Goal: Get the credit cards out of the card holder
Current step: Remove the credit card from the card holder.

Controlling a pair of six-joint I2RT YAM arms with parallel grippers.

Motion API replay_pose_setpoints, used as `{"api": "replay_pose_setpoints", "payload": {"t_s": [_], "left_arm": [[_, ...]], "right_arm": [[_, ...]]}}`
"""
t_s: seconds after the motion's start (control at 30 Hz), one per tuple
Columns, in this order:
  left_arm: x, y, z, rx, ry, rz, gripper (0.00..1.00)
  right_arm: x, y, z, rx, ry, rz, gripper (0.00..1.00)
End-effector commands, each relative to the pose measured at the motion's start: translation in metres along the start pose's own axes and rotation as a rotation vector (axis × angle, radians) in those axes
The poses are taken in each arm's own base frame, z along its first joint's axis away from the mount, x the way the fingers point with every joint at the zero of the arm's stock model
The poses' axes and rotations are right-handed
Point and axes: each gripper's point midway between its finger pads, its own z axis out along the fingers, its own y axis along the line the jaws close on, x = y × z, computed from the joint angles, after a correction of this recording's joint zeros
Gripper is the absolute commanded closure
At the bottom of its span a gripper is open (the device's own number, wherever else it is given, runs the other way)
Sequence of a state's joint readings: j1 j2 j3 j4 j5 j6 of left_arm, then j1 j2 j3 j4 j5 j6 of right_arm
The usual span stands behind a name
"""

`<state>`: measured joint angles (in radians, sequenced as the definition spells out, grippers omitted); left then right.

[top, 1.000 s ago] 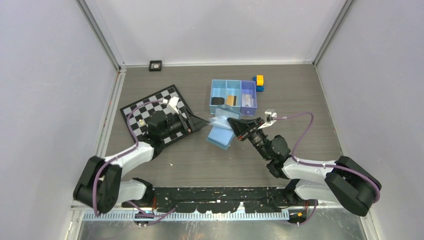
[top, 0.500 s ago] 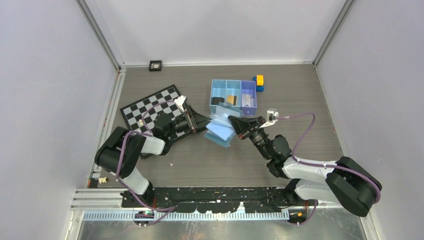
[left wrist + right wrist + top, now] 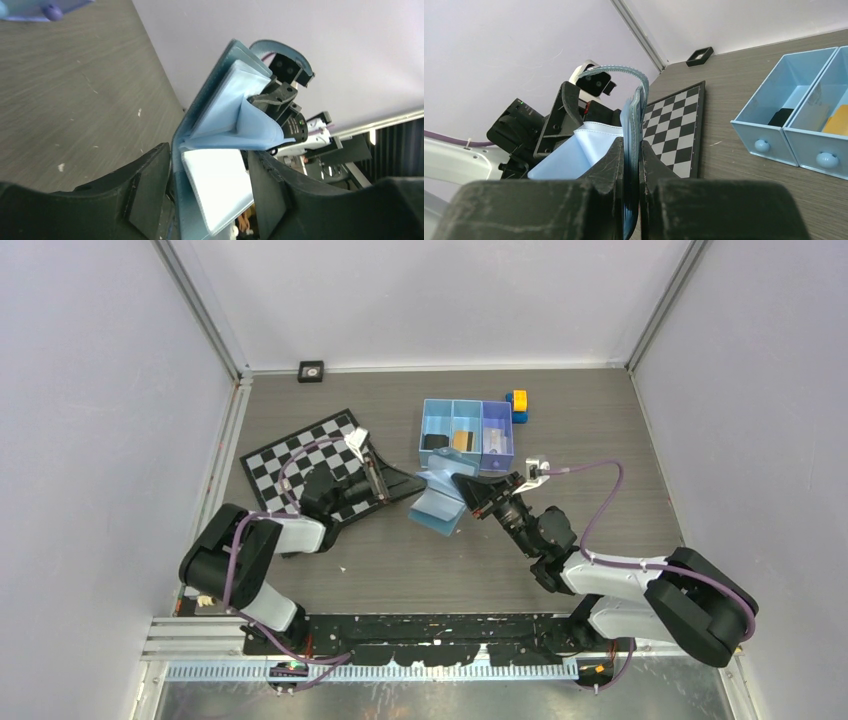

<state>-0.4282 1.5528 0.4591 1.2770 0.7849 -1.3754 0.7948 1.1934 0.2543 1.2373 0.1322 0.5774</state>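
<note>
The blue card holder (image 3: 438, 506) hangs open above the table's middle, and my right gripper (image 3: 466, 490) is shut on its outer edge (image 3: 633, 107). The lighter blue inner flap (image 3: 566, 157) spreads toward the left arm. A pale whitish credit card (image 3: 220, 187) sticks out of a pocket of the card holder (image 3: 220, 117). My left gripper (image 3: 209, 156) stands open, one finger on each side of that card and the flap beside it. In the top view the left gripper (image 3: 408, 483) meets the holder from the left.
A blue three-compartment tray (image 3: 437, 424) stands just behind the holder, with a black piece and a tan flat piece (image 3: 461, 439) inside. A checkerboard (image 3: 300, 455) lies under the left arm. Yellow-and-blue blocks (image 3: 517, 405) sit at the tray's right, and a small black square (image 3: 311, 370) is by the back wall.
The left arm's elbow has swung out to the left and its jaws have narrowed around the white card. The right gripper and holder have shifted slightly left.
</note>
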Motion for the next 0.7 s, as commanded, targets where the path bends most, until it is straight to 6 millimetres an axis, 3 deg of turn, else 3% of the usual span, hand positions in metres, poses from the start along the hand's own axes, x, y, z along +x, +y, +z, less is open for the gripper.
{"api": "replay_pose_setpoints", "payload": {"t_s": [0.0, 0.07, 0.13, 0.37, 0.67], "left_arm": [[-0.026, 0.003, -0.018, -0.037, -0.121, 0.031, 0.4], [-0.029, 0.005, -0.024, -0.05, -0.146, 0.027, 0.26], [-0.028, 0.002, -0.025, -0.049, -0.15, 0.034, 0.02], [-0.029, -0.002, -0.025, -0.045, -0.147, 0.041, 0.0], [-0.036, 0.009, -0.031, -0.088, -0.194, 0.008, 0.0]], "right_arm": [[-0.029, 0.021, 0.005, -0.069, -0.099, 0.013, 0.99], [-0.029, 0.022, 0.005, -0.075, -0.097, 0.011, 1.0], [-0.028, 0.024, 0.006, -0.086, -0.09, 0.008, 0.99], [-0.018, 0.03, 0.01, -0.123, -0.044, 0.006, 1.0], [-0.015, 0.029, 0.012, -0.122, -0.033, -0.004, 0.99]]}}
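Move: The card holder hangs open in the right fingers, its middle about 5 cm left, 2 cm back and 2 cm below the right hand. From the left hand the card holder is some 6 cm right, 2 cm back and about 1 cm down. The drawer box lies about 12 cm ahead, 12 cm right and 15 cm below the left hand; the chessboard is 24 cm to its left, 3 cm ahead and 17 cm down. Left hand backs about 4 cm left and forward from the card holder, fingers spreading wide; right keeps pinching. ##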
